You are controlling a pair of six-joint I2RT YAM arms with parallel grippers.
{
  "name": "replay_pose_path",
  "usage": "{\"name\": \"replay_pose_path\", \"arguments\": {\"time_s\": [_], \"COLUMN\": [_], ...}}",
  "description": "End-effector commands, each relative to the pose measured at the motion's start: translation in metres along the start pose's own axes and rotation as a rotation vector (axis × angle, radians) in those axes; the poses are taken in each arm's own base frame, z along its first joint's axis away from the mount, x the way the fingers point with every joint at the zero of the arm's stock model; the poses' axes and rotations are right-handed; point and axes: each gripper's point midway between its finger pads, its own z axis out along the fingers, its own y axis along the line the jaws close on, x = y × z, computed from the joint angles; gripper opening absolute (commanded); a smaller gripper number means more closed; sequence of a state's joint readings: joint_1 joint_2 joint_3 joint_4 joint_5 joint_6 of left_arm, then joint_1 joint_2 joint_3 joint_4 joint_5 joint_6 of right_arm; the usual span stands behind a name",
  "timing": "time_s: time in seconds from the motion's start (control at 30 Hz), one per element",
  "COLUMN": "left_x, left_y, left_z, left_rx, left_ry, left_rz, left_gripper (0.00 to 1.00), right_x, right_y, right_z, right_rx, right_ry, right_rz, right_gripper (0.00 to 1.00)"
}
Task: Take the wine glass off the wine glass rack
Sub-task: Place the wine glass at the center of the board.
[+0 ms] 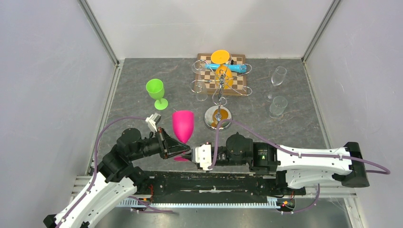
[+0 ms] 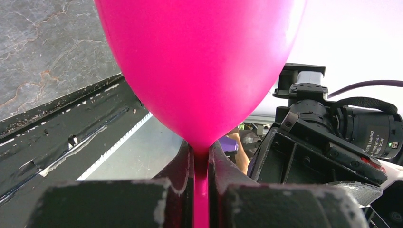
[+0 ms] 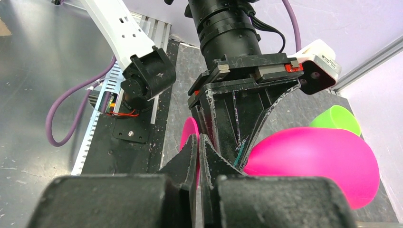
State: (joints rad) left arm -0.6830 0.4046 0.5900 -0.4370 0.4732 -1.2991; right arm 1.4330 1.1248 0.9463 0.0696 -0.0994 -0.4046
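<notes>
The pink wine glass point(image 1: 183, 124) is off the rack, held on its side over the table's front edge between both arms. My left gripper point(image 2: 201, 152) is shut on its thin stem just by the bowl point(image 2: 199, 61). From the right, my right gripper point(image 3: 198, 142) is shut on the rim of the glass's round foot point(image 3: 188, 135), which sits edge-on between its fingers, with the bowl point(image 3: 313, 161) beyond. The chrome wine glass rack point(image 1: 219, 90) stands at centre back on its round mirror base point(image 1: 218, 117). An orange glass point(image 1: 221, 61) hangs from its wire arms.
A green glass point(image 1: 156, 90) stands left of the pink one. A chessboard point(image 1: 237, 88) lies under the rack's far side. Two clear glasses point(image 1: 278, 76) point(image 1: 278, 105) stand at the right. Grey walls enclose the table; a black rail point(image 1: 214, 183) runs along the front.
</notes>
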Motion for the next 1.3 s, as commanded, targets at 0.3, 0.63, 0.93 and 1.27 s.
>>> {"name": "replay_pose_path", "arguments": {"time_s": [0.3,0.63,0.93,1.27], "left_x": [0.019,0.051,0.080,0.095], "left_y": [-0.005,0.039,0.051,0.050], "left_z": [-0.017,-0.047,-0.077,-0.094], "left_rx": [0.011,-0.070,-0.001,0.077], "left_ry": [0.092,0.230,0.342,0.397], "left_rz": [0.177,0.380,0.549,0.664], "left_gripper": [0.02,0.02,0.02,0.02], "right_x": [-0.039,-0.043,-0.034,-0.033], "right_y": [-0.017,-0.031,-0.031,-0.059], "right_z": [-0.021,-0.046,-0.044,-0.051], "right_rx": [0.059,0.138,0.127,0.039], "right_ry": [-0.063,0.008,0.102,0.109], "right_rz": [0.020,0.149,0.250,0.448], "right_gripper": [0.54,0.62,0.63,0.63]}}
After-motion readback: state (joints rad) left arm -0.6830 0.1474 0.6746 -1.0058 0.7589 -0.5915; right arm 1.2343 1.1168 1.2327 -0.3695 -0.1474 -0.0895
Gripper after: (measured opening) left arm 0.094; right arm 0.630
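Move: The left hand holds the pink wine glass by its stem, bowl pointing forward; its middle is about 3 cm ahead of that hand. The board's open middle lies some 20 cm ahead, 5 cm right and 25 cm down; the rack about 24 cm ahead and 12 cm right, the green glass about 31 cm ahead and 16 cm left. From the right hand, pinching the foot, the glass's middle is roughly 6 cm ahead, 1 cm left and 3 cm lower. The right fingers open and let go of the pink glass's foot, then that hand draws off some 4 cm right and up before going about 5 cm forward. The left hand keeps its pinch on the stem and carries the glass back about 11 cm, also left and down, past the board's front edge, turning clockwise some 25 degrees and rolling the bowl end upward. ##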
